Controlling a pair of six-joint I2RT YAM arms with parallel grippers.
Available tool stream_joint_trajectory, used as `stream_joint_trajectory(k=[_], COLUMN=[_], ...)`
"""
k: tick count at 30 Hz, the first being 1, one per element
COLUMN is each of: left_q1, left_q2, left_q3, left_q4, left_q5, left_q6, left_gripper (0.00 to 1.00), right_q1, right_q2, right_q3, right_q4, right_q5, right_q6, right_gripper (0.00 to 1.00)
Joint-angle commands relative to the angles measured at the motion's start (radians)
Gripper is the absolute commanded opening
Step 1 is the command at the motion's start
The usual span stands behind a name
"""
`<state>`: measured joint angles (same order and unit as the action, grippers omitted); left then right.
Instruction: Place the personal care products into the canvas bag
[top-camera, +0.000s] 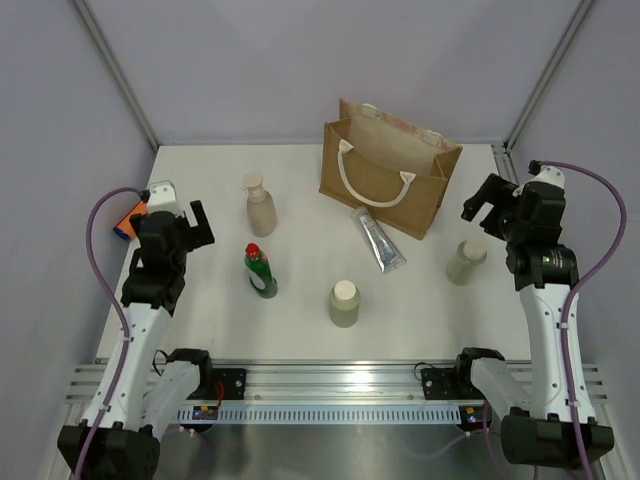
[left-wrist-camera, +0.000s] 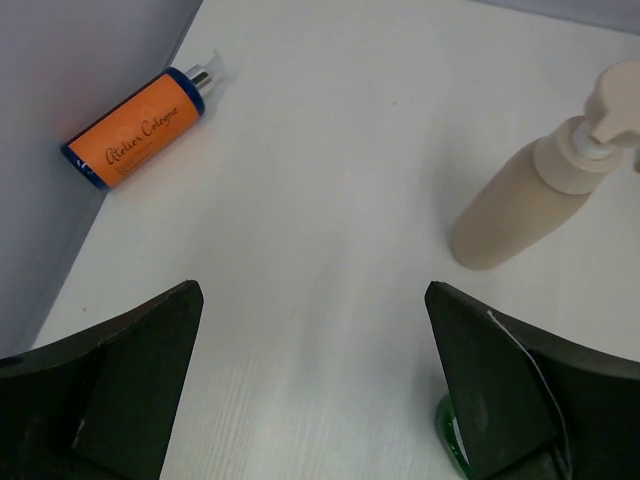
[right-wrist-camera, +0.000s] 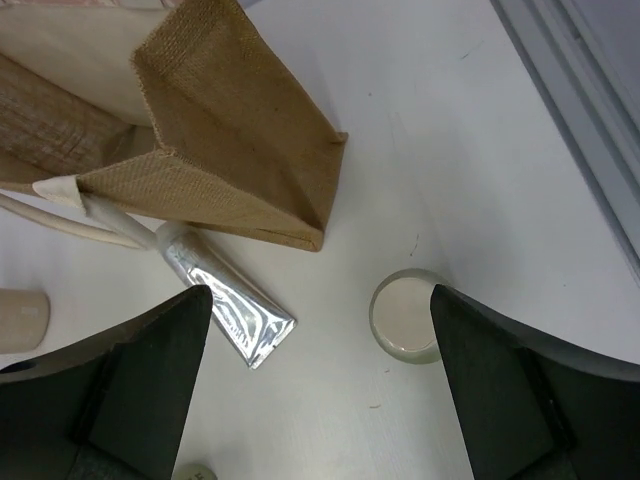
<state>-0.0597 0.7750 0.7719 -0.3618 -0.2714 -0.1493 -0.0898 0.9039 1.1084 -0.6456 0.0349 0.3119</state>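
Observation:
The canvas bag (top-camera: 385, 172) stands open at the back centre, white rope handles hanging down. A beige pump bottle (top-camera: 260, 205), a green red-capped bottle (top-camera: 260, 270) and one olive cream-capped bottle (top-camera: 344, 303) stand on the table. A silver tube (top-camera: 378, 240) lies in front of the bag. A second olive bottle (top-camera: 465, 262) stands at the right. The orange bottle (left-wrist-camera: 135, 130) lies by the left wall. My left gripper (top-camera: 180, 232) is open and empty, left of the green bottle. My right gripper (top-camera: 487, 205) is open and empty, above the right olive bottle (right-wrist-camera: 405, 315).
Grey walls close in the table on the left, back and right. A metal rail (top-camera: 340, 382) with both arm bases runs along the near edge. In the right wrist view the bag's corner (right-wrist-camera: 320, 235) lies close to the silver tube (right-wrist-camera: 225, 300).

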Motion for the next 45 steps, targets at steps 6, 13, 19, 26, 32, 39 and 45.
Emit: stream_joint_trajectory(k=[6, 13, 19, 26, 32, 39, 45], left_q1=[0.003, 0.014, 0.04, 0.119, 0.173, 0.248, 0.296], left_q2=[0.207, 0.498, 0.78, 1.041, 1.149, 1.274, 1.342], left_q3=[0.079, 0.171, 0.303, 0.452, 0.495, 0.641, 0.77], left_q4=[0.125, 0.17, 0.213, 0.311, 0.422, 0.311, 0.155], left_q5=[-0.203, -0.275, -0.396, -0.497, -0.488, -0.371, -0.206], left_q6=[0.177, 0.269, 0.362, 0.484, 0.628, 0.593, 0.557], left_gripper=[0.99, 0.99, 0.99, 0.99, 0.99, 0.99, 0.98], right_q1=[-0.001, 0.002, 0.002, 0.001, 0.001, -0.002, -0.011], right_q2=[0.049, 0.073, 0.024, 0.033, 0.056, 0.069, 0.07], right_q3=[-0.05, -0.111, -0.154, -0.168, -0.177, -0.191, -0.186], right_q4=[-0.01, -0.138, -0.08, -0.075, -0.081, -0.095, -0.115], right_q5=[-0.739, -1.086, -1.05, -1.057, -1.058, -1.086, -1.107], right_q6=[-0.644, -0.867, -0.855, -0.866, -0.875, -0.907, -0.93], right_gripper=[1.0, 0.99, 0.99, 0.99, 0.99, 0.99, 0.99])
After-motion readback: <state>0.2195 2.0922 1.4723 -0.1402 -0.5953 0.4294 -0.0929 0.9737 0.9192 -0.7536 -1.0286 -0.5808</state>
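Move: From the left hand, the orange bottle lies about 19 cm ahead, 22 cm left and 19 cm below; the pump bottle is 15 cm ahead, 14 cm right, the green bottle 2 cm back, 15 cm right. From the right hand, the middle pale bottle lies roughly 12 cm back, 32 cm left, 22 cm below; the silver tube 12 cm ahead, 22 cm left, the right pale bottle 3 cm back, 2 cm left. Open left hand sinks forward-left about 30 cm towards the orange bottle; right swings left, turning some 70 degrees. ##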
